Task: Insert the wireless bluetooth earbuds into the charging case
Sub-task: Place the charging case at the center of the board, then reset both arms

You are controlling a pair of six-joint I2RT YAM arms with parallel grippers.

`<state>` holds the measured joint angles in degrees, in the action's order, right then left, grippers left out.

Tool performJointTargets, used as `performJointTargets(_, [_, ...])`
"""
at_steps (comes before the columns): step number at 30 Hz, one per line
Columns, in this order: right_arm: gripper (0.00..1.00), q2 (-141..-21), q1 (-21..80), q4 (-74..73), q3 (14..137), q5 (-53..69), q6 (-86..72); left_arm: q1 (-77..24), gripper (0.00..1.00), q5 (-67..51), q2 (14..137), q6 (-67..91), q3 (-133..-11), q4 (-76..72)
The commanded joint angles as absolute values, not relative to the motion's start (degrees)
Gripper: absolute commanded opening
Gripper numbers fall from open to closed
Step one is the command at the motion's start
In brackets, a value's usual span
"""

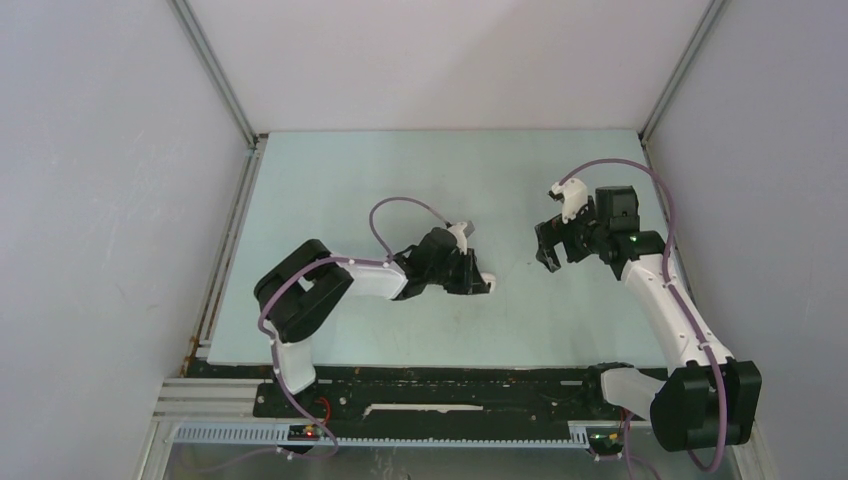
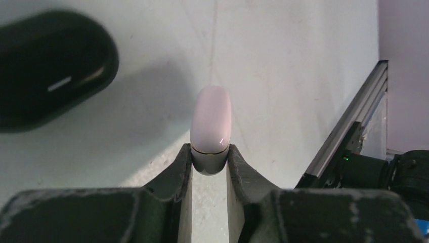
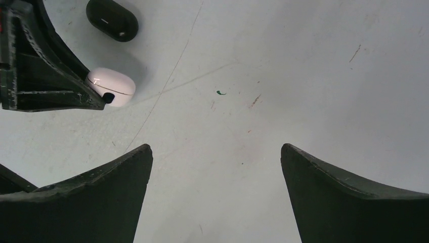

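Observation:
My left gripper (image 2: 210, 152) is shut on a white pill-shaped charging case (image 2: 211, 126) with its lid closed, low over the pale table. From the right wrist the same white case (image 3: 112, 86) shows between the left fingers (image 3: 45, 76). A closed black charging case (image 2: 50, 71) lies just beside it; it also shows from the right wrist as the black case (image 3: 112, 20). My right gripper (image 3: 216, 152) hangs open over bare table to the right, with nothing between its fingers. From above, the left gripper (image 1: 483, 284) and right gripper (image 1: 552, 245) stand a short way apart. The earbuds are out of view.
An aluminium rail (image 2: 349, 126) runs along the table's near edge. White walls enclose the table (image 1: 400, 180) on the left, back and right. A small green speck (image 3: 219, 92) and faint scratches mark the surface.

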<state>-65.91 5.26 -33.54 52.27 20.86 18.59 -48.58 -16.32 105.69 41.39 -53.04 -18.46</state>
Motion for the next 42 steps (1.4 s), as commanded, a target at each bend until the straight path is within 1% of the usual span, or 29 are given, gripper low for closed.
performJointTargets(1, [1.00,-64.77,5.16,-31.43,52.13,22.06,19.31,-48.30,0.24,-18.53,106.57,44.53,-54.74,-14.31])
performJointTargets(5, [1.00,-65.05,5.74,-31.70,52.12,22.09,19.94,-47.67,0.25,-18.04,106.87,43.86,-54.78,-10.40])
performJointTargets(9, [1.00,-65.34,5.96,-31.98,52.12,22.73,20.36,-47.04,0.29,-16.92,106.64,42.38,-54.72,-6.50])
performJointTargets(12, [1.00,-65.89,6.01,-32.48,52.12,23.13,20.81,-46.31,0.35,-14.32,105.67,40.53,-54.75,-2.38])
performJointTargets(14, [1.00,-66.01,5.98,-32.54,52.12,23.20,20.90,-46.07,0.46,-12.50,104.95,39.13,-54.95,0.99])
performJointTargets(15, [1.00,-66.01,6.00,-32.52,52.12,23.25,20.92,-46.06,0.48,-11.77,104.74,38.27,-55.24,2.40])
performJointTargets(22, [1.00,-65.51,5.81,-32.85,52.13,23.29,21.24,-45.97,0.50,-4.79,103.14,32.58,-57.29,10.86])
performJointTargets(27, [1.00,-65.53,5.55,-32.88,52.12,23.38,21.26,-45.94,0.50,-0.80,100.08,29.96,-56.08,14.35])
performJointTargets(32, [1.00,-65.55,5.62,-32.66,52.12,23.55,20.90,-45.96,0.52,3.64,93.13,28.72,-54.14,17.80])
performJointTargets(35, [1.00,-65.26,5.37,-32.78,52.12,24.90,20.77,-45.97,0.55,6.73,86.97,28.04,-54.61,22.92])
performJointTargets(38, [1.00,-64.73,5.19,-32.03,51.96,25.32,20.24,-45.56,0.66,11.34,79.32,26.14,-56.97,29.25])
performJointTargets(39, [1.00,-64.47,5.20,-31.69,51.87,25.41,19.97,-45.31,0.94,12.93,77.17,25.08,-58.20,31.54])
performJointTargets(40, [1.00,-64.14,5.28,-31.46,51.86,25.62,19.77,-44.96,0.99,14.13,75.31,23.26,-59.73,33.57])
performJointTargets(42, [1.00,-63.52,5.41,-30.82,51.70,26.10,18.89,-43.70,1.00,16.94,71.96,20.84,-62.44,36.93])
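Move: The charging case is already in the left gripper, held just above the board; its resting spot lies about 2 cm ahead, 2 cm to the left and 4 cm below that hand. The black case stands roughly 8 cm ahead and 6 cm to the left, and the pink case, hidden under the arm, some 8 cm ahead and 18 cm to the left. From the idle right hand the spot is about 16 cm left, 2 cm back and 14 cm down. Bring the left gripper down a good 2 cm to set the charging case on the board, then ease the fingers half open while drifting left. Keep low and draw off leftward, about 15 cm in all, turning the fingers some 30 degrees to point more steeply down; only at the end rise quickly and open wide. ##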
